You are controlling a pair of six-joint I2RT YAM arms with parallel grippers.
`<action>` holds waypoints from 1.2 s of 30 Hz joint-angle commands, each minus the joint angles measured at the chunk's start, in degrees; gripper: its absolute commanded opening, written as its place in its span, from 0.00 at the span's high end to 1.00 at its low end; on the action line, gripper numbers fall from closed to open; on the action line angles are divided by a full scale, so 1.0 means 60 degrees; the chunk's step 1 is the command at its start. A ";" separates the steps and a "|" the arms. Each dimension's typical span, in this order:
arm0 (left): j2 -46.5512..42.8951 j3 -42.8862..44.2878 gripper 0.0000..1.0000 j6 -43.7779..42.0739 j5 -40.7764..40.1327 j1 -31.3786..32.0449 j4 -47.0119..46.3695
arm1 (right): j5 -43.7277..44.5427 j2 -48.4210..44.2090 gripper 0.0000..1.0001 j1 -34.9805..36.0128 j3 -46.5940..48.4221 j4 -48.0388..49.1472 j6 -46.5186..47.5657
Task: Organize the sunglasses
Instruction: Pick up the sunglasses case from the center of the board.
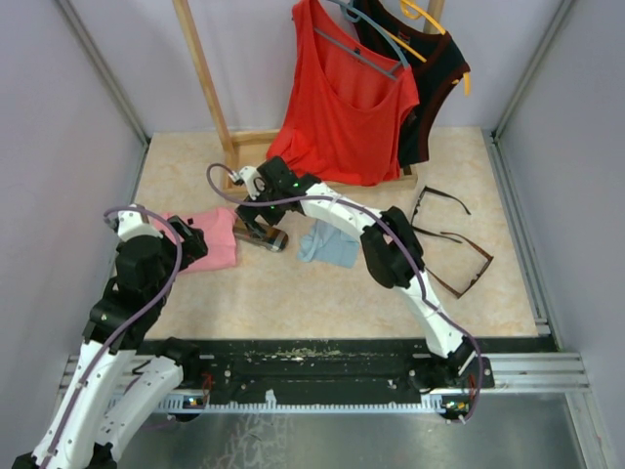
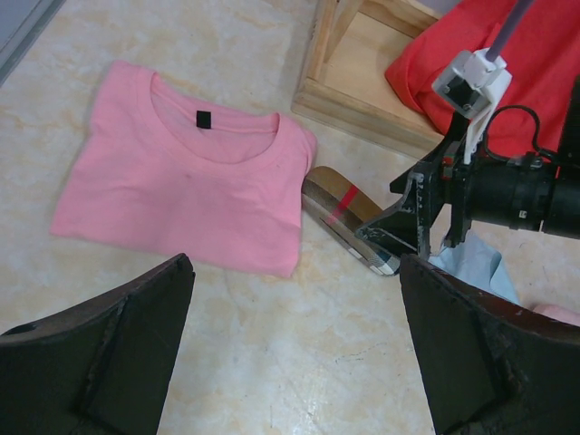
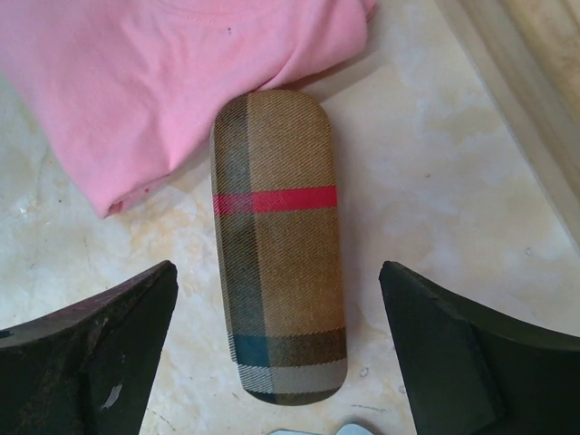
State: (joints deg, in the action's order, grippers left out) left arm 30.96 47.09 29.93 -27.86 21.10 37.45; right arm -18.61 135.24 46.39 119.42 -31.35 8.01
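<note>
Two pairs of sunglasses lie at the right of the table, arms unfolded: a black-framed pair [image 1: 435, 198] and, nearer, a reddish-brown pair [image 1: 473, 271]. Neither shows in the wrist views. My right gripper [image 1: 258, 219] reaches far across to the left and hangs open over a brown plaid case [image 3: 276, 236], its fingers on either side of the case's near end without touching it [image 3: 276, 272]. My left gripper [image 1: 191, 240] is open high above a folded pink T-shirt [image 2: 181, 181].
The plaid case [image 1: 268, 237] lies against the pink shirt's edge [image 1: 215, 244]. A light blue cloth [image 1: 327, 244] sits right of the case. A wooden rack base [image 2: 362, 100] stands behind, with a red top [image 1: 347, 98] and a black top [image 1: 439, 68] hanging on it.
</note>
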 commanded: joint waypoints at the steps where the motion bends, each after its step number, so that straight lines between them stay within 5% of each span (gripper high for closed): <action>1: 0.0035 -0.0063 0.00 -0.0048 0.0013 -0.0060 -0.0050 | -0.0343 0.0374 0.07 0.0213 0.0800 -0.0123 0.0279; 25: 0.0142 -0.0093 0.00 -0.0108 0.0188 -0.0061 -0.0129 | 0.0093 0.1152 0.16 0.0319 0.1482 -0.0770 0.0743; 36: 0.0143 -0.0100 0.00 -0.0123 0.0197 -0.0060 -0.0134 | -0.0001 0.1184 0.33 0.0317 0.1477 -0.0727 0.0678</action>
State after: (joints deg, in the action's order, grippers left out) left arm 31.97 46.78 29.78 -26.96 21.10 37.41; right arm -17.93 142.65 47.48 125.08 -36.71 11.84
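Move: The plaid sunglasses case lies almost under the right hand, its middle about 5 cm below, 1 cm back and 2 cm left. The pink shirt is some 17 cm left and 3 cm back, the blue cloth about 16 cm right and 3 cm back, both roughly 6 cm lower. From the left hand the case is about 13 cm ahead, 12 cm right and 22 cm below. The right hand sinks about 5 cm over the sunglasses case, closing its fingers partway against both long sides. ##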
